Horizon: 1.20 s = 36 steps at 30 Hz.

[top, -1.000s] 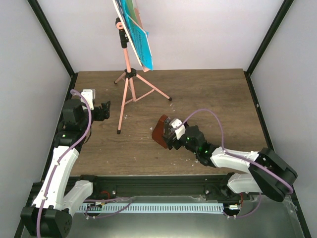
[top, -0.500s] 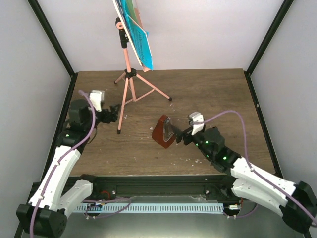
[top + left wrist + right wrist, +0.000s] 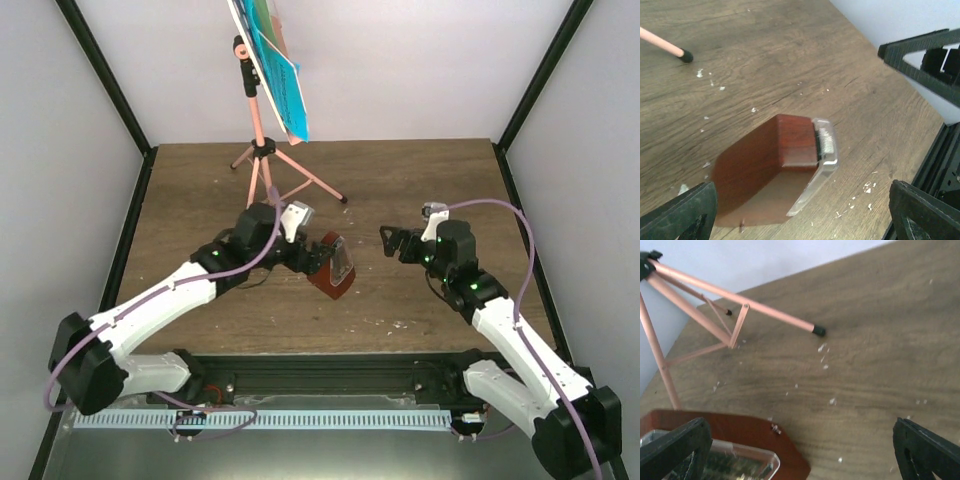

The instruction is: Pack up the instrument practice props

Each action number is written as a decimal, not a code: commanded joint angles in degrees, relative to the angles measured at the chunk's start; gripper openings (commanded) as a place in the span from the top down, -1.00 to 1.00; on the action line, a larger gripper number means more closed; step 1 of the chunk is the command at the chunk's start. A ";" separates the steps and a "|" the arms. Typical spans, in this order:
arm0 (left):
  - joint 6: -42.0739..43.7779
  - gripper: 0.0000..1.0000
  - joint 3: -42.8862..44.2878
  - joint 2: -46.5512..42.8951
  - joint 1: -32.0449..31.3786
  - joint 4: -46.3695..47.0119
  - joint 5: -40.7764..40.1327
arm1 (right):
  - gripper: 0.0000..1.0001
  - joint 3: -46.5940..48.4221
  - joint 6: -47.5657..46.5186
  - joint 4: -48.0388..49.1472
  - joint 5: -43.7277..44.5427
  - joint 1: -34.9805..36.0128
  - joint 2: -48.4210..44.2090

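The reddish-brown metronome [image 3: 324, 279] stands upright on the wooden table, its clear cover [image 3: 342, 262] facing right. My left gripper [image 3: 311, 254] is open right at its left side. In the left wrist view the metronome [image 3: 765, 170] lies between the wide-apart fingers [image 3: 685, 215], close to the left one, and nothing is gripped. My right gripper [image 3: 393, 243] is open and stands apart to the right; its wrist view shows the metronome [image 3: 747, 432] at lower left. The pink music stand [image 3: 262, 150] stands at the back with blue sheet-music pages [image 3: 284, 90] on its desk.
One stand leg's black foot [image 3: 240, 266] rests beneath my left arm; another [image 3: 819, 330] reaches toward the table's middle. White crumbs [image 3: 395, 324] are scattered on the wood. Black frame posts [image 3: 530, 90] and grey walls close in the table.
My right gripper left the metronome and drew back to the right. My left arm swung right from beside the stand leg to the metronome, its jaws opening wider.
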 commanded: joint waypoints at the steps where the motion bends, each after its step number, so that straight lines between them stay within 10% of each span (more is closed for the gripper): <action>1: 1.78 -0.90 5.04 5.02 -3.49 1.93 -5.58 | -1.00 -1.93 4.50 -1.91 -5.75 -0.81 -3.42; 8: 6.77 -0.87 8.81 12.41 -6.89 1.54 -10.63 | -1.00 -3.70 4.80 -3.73 -5.58 -0.84 -5.40; 21: 9.18 0.01 9.48 15.39 -9.97 -1.17 -18.54 | -1.00 -5.20 6.16 -1.38 -6.64 -0.93 -3.73; 36: -4.40 0.05 10.60 14.08 -12.71 -9.21 -34.50 | -1.00 -7.43 5.11 -1.16 -8.19 -0.91 -5.88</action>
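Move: The metronome stands upright, its middle about 6 cm to the right of my left hand, 2 cm ahead and 12 cm below. Its clear cover is already on its right-hand face, some 3 cm right of that middle. The music stand's right foot is on the table about 22 cm beyond the metronome and 3 cm right; its near foot is 4 cm beyond and 22 cm left of the metronome. From my right hand the metronome is about 13 cm left, 4 cm back and 11 cm down. I bring my open left hand about 5 cm right and 4 cm down, a little forward, over the metronome's narrow top, dipping the fingertips some 10 degrees more. I close to roughly half open, pinching wood and cover together, then start drawing back left and turning counter-clockwise. My right hand, open and empty, eases back and down about 3 cm. ##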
